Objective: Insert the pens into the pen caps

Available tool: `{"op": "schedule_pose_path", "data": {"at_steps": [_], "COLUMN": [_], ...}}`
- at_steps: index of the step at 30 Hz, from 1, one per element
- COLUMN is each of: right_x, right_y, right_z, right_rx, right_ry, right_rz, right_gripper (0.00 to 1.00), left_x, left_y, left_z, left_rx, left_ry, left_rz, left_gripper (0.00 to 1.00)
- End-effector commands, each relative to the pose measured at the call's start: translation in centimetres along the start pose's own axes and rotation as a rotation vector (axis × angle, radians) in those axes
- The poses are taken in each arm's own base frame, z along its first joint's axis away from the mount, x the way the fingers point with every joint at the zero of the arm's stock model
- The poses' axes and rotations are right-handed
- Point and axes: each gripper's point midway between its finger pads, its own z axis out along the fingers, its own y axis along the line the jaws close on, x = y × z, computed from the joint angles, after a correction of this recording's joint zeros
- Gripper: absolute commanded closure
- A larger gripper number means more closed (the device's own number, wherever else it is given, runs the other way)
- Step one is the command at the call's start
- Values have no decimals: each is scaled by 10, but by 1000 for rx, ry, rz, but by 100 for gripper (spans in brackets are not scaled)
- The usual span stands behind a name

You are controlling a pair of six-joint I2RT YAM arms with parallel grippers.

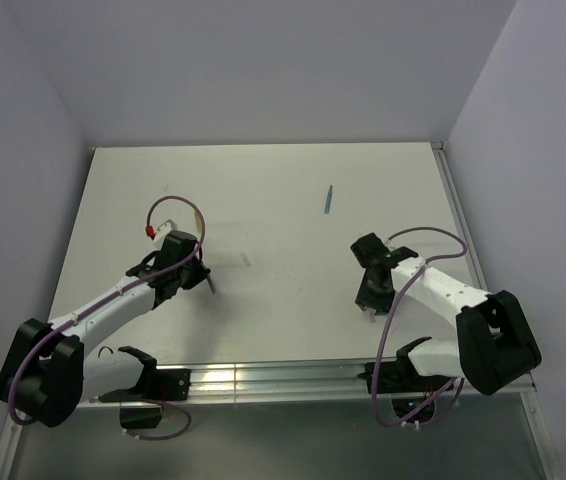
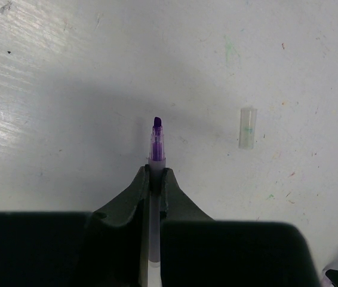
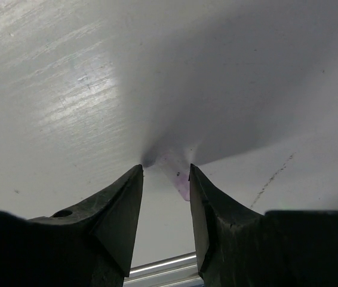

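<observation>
My left gripper (image 2: 155, 170) is shut on the grey-purple pen (image 2: 156, 148), whose purple tip sticks out past the fingertips just above the table. A pale pen cap (image 2: 248, 127) lies on the table to the right of that tip, apart from it. In the top view the left gripper (image 1: 206, 283) sits left of centre and a blue pen (image 1: 329, 200) lies alone further back. My right gripper (image 1: 368, 308) points down at the table on the right. Its jaws (image 3: 165, 168) stand open around a pale, purple-tinted pen cap (image 3: 181, 178) that lies against the right finger.
The metal rail of the table's near edge (image 3: 163, 266) shows just below the right fingers. A faint pale cap (image 1: 246, 259) lies between the two grippers. Grey walls enclose the table on three sides.
</observation>
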Motion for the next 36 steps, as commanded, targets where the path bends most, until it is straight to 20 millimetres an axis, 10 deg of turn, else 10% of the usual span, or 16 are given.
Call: {"op": "schedule_pose_path", "data": {"at_steps": [1,21,36], "right_x": [-13,-14,-45], "right_y": [15,25,146], "right_z": [-7,-8,-32], "right_rx": [-29,-62,-231], "right_ry": [-38,-28,-153], "right_rz": [-29,-53,-162], "right_gripper": [56,90,100], "left_x": [-3,-1,1], "left_y": [-9,-8,-10], "left_z": [-2,-1,-2], "left_rx": [45,43,44], "left_ry": [-17,-10,-3], "left_rz": [1,3,9], "left_gripper": [100,100,100]}}
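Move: The pink cap lies practically between the right fingertips, about 1 cm below the hand point. From that hand, the purple pen in the left fingers is some 37 cm to the left, 8 cm farther out and 4 cm higher. A clear cap lies about 28 cm left and 13 cm ahead of the right hand, near table level. From the left hand, the pink cap lies roughly 38 cm right, 9 cm back and 5 cm down. The pink cap gets pinched between the right fingertips, which close almost in place. The right hand then carries the cap left about 9 cm and forward some 7 cm while rising about 3 cm, towards the pen, turning around 10 degrees counter-clockwise. The left hand stays put and keeps its grip on the purple pen. ##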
